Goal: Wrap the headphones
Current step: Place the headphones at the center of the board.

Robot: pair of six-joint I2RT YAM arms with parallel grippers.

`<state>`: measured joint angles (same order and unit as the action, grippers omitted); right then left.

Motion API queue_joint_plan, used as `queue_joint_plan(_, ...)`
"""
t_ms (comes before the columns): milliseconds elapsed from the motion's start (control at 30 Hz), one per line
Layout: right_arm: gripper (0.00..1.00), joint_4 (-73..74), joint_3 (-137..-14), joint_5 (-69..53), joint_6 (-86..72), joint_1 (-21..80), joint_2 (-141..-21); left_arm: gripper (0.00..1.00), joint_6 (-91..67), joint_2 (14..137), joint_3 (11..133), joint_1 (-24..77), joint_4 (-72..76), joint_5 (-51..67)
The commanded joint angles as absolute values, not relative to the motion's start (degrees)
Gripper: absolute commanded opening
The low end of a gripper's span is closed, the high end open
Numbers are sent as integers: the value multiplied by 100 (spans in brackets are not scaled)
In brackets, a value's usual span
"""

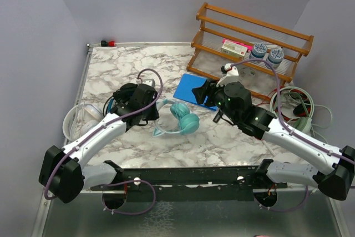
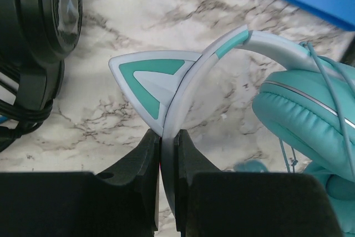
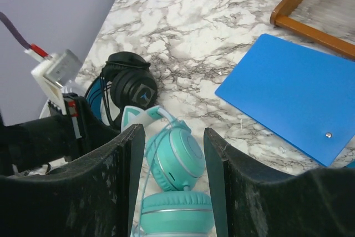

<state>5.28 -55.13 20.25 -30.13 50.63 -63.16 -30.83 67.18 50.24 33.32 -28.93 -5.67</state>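
Note:
The teal headphones with cat ears are held up over mid-table. My left gripper is shut on their white headband, just below a cat ear; in the top view this gripper sits at their left end. My right gripper is open above and to the right of the teal ear cups, touching nothing; it shows in the top view over the blue pad. A thin teal cable hangs across one cup. The black headphones lie behind the left gripper, and the white pair rests at the left edge.
A blue pad lies behind the teal headset. A wooden rack with small items stands at the back right. Coiled cables sit at the right edge. A red-capped marker lies at the back left corner.

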Motion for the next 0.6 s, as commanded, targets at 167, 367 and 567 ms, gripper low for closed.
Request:
queue_joint_plan(167, 56, 554, -5403, 1747, -2565, 5046, -6249, 0, -3451, 7194, 4357, 2775, -1429, -966)
queue_joint_plan(367, 58, 715, -5277, 1618, -1920, 5049, -6259, 0, -3394, 8103, 4433, 2538, -298, -1662)
queue_joint_plan(567, 61, 695, -4963, 1710, -1820, 5052, -5860, 0, -3264, 9385, 4979, 2162, 485, -1756)
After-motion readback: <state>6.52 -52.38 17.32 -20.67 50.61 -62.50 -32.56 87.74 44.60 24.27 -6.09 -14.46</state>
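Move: My left hand already holds the mint headphones by the band near one cat ear, their cups some 12 cm to its right. The open middle of the board lies about 9 cm ahead, 7 cm right and 14 cm below. The black headphones stand some 15 cm ahead and 15 cm left of this hand, the blue folder 18 cm ahead and 14 cm right. From my right hand, that middle is about 8 cm ahead, 10 cm left and 28 cm down. Keeping the band pinched, I lower my left hand about 10 cm towards the middle of the board, sinking and edging left first, then also reaching some 8 cm forward, ending about 5 cm farther left and close beside the black headphones. The wrist turns roughly 15 degrees counter-clockwise as it goes. My empty right hand, fingers apart, sinks a little and rolls its left side down. ##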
